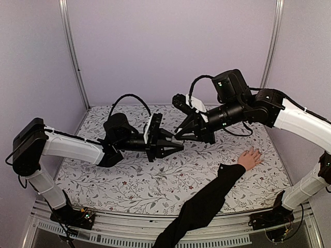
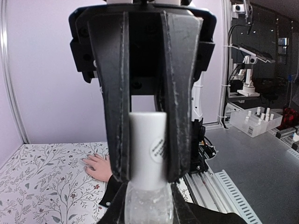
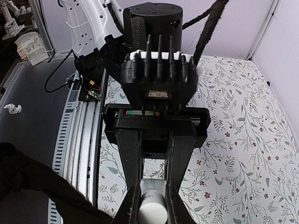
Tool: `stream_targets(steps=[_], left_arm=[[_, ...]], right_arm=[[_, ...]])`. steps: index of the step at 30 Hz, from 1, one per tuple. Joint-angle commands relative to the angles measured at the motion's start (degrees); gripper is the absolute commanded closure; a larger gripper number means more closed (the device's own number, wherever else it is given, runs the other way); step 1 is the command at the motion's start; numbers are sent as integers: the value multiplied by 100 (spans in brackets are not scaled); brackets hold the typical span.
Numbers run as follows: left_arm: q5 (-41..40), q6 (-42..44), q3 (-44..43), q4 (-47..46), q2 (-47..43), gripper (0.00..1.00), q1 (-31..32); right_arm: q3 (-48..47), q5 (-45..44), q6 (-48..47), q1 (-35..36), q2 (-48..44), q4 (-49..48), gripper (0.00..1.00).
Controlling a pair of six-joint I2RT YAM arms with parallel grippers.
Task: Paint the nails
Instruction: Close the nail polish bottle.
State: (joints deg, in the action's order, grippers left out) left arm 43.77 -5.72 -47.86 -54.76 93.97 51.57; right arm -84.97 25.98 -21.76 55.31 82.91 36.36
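Observation:
A light-skinned hand in a long black sleeve lies flat on the floral table at the right, fingers spread. Its tiny nails show at the fingertips. Above mid-table the two grippers meet tip to tip, well left of the hand. My right gripper is shut on a white cap. Just past that cap, my left gripper is shut on the small pale translucent bottle. No brush shows.
The floral table cover ends at a metal rail along the near edge. Purple walls and frame posts close in the back and sides. Off the table stands a tray of small bottles.

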Motion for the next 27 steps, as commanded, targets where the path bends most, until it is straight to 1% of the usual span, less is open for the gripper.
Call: stream_targets(steps=[1, 4, 13, 22, 24, 27], left_arm=[[49, -16, -199, -175, 104, 100, -11], [57, -122, -85, -461, 103, 100, -24], [79, -299, 40, -845, 70, 100, -90], [152, -317, 52, -835, 77, 100, -127], [214, -328, 65, -830, 63, 100, -136], [380, -294, 56, -789, 67, 100, -152]], right_arm=[[-94, 194, 3, 8, 167, 118, 86], [-59, 224, 14, 31, 201, 93, 82], [32, 193, 48, 33, 139, 5, 70], [179, -5, 125, -16, -104, -199, 45], [206, 14, 149, -63, -200, -274, 42], [279, 114, 183, -107, -356, -429, 40]])
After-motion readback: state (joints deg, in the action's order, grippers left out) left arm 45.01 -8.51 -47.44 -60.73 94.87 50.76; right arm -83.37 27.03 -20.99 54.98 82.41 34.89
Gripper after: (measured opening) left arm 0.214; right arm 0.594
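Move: The nail polish bottle stands upright between the left hand's pads, with no offset from that hand, its white cap already on top about 4 cm higher. The cap is still pinched in the right fingers, right at that hand's point, so the bottle is some 4 cm straight below the right hand. The customer's hand rests on the table roughly 38 cm to the right hand's right, 10 cm ahead and 30 cm below. The white cap is let go: the right fingers, shut on it at first, spread from nearly closed to more than half open, ending clear on both sides of it. The right hand otherwise stays almost in place, dipping about 1 cm and then easing partly back up. The left hand keeps its pinch on the bottle and lifts it about 1 cm between the opening fingers. ##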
